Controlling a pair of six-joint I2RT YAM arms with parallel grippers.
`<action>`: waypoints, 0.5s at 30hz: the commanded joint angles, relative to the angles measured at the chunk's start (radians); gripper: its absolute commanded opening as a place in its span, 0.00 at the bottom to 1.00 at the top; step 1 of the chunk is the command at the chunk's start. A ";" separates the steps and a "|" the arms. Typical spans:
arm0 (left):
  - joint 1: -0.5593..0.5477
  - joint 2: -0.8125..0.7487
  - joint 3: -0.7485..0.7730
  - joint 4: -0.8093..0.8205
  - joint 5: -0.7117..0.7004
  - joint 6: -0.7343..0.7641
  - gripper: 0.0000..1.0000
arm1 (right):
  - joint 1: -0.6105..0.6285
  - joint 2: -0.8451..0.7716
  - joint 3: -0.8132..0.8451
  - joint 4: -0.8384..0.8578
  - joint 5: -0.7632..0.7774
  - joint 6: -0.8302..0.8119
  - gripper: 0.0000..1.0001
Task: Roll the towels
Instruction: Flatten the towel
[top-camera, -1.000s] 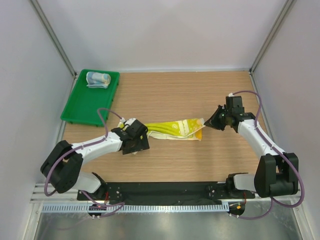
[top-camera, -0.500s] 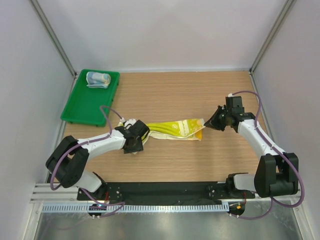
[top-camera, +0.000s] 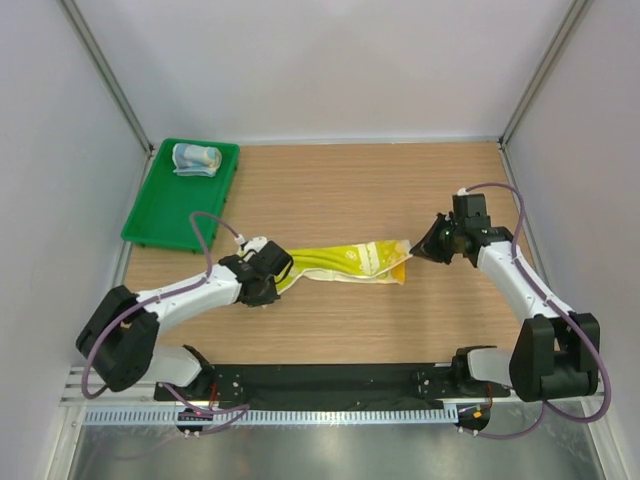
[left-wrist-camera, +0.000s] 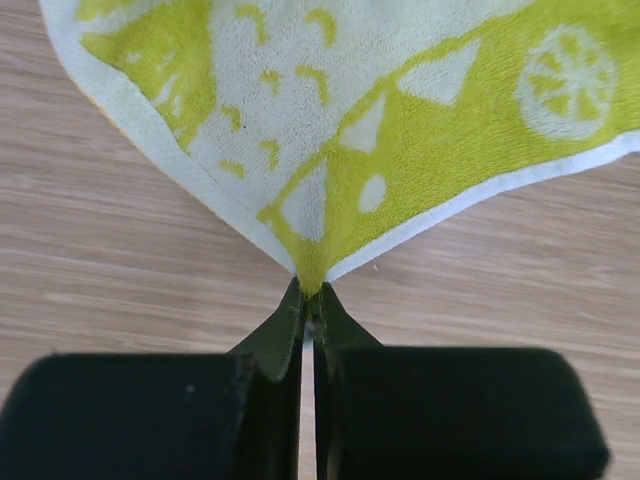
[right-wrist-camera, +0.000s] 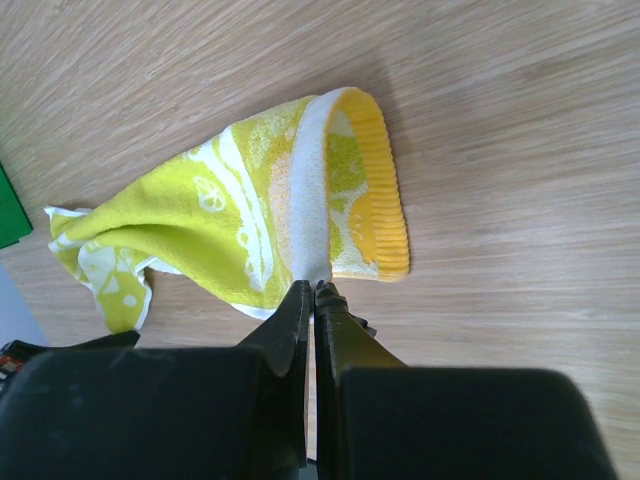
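Observation:
The yellow-green towel (top-camera: 350, 260) lies bunched lengthwise across the middle of the table, drawn out between both arms. My left gripper (top-camera: 284, 272) is shut on its left corner; in the left wrist view that corner of the towel (left-wrist-camera: 400, 110) is pinched at the gripper (left-wrist-camera: 310, 292). My right gripper (top-camera: 416, 250) is shut on the right end, beside the orange hem; in the right wrist view the gripper (right-wrist-camera: 315, 288) clamps the white edge of the towel (right-wrist-camera: 230, 230). The light blue towel (top-camera: 196, 158) sits rolled up in the tray.
A green plastic tray (top-camera: 150, 215) stands at the back left, its corner also showing in the right wrist view (right-wrist-camera: 8, 210). Grey walls enclose the wooden table (top-camera: 340, 185) on three sides. A black base rail (top-camera: 330, 380) runs along the near edge.
My left gripper went from open to shut on the towel's left corner. The right gripper kept its hold and barely moved.

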 joint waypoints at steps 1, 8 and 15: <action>-0.004 -0.129 0.036 -0.092 -0.013 0.018 0.00 | 0.000 -0.078 0.054 -0.049 0.023 -0.026 0.01; -0.004 -0.326 0.243 -0.290 -0.047 0.100 0.00 | -0.005 -0.201 0.169 -0.178 0.065 -0.043 0.01; -0.004 -0.505 0.424 -0.478 -0.043 0.137 0.00 | -0.006 -0.385 0.313 -0.431 0.170 -0.066 0.01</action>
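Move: The left gripper, only a couple of centimetres off the table, already has the towel's near left corner, and the right gripper holds its right end about 10 cm up. From the left gripper, the towel's middle lies roughly 6 cm ahead and 11 cm right; the green tray is some 19 cm ahead and 16 cm left, with the rolled towel about 25 cm ahead and 14 cm left. From the right gripper, the towel's middle lies about 12 cm left, 2 cm back and 8 cm lower. Raise the left gripper almost straight up from the table by about 20 cm, gathering speed, keeping its pinch on the corner and tilting the fingertips forward some 25 degrees. Bring the right gripper up along with it, roughly 13 cm and slightly back, tipping its fingers forward too and keeping the right end shut in them. ##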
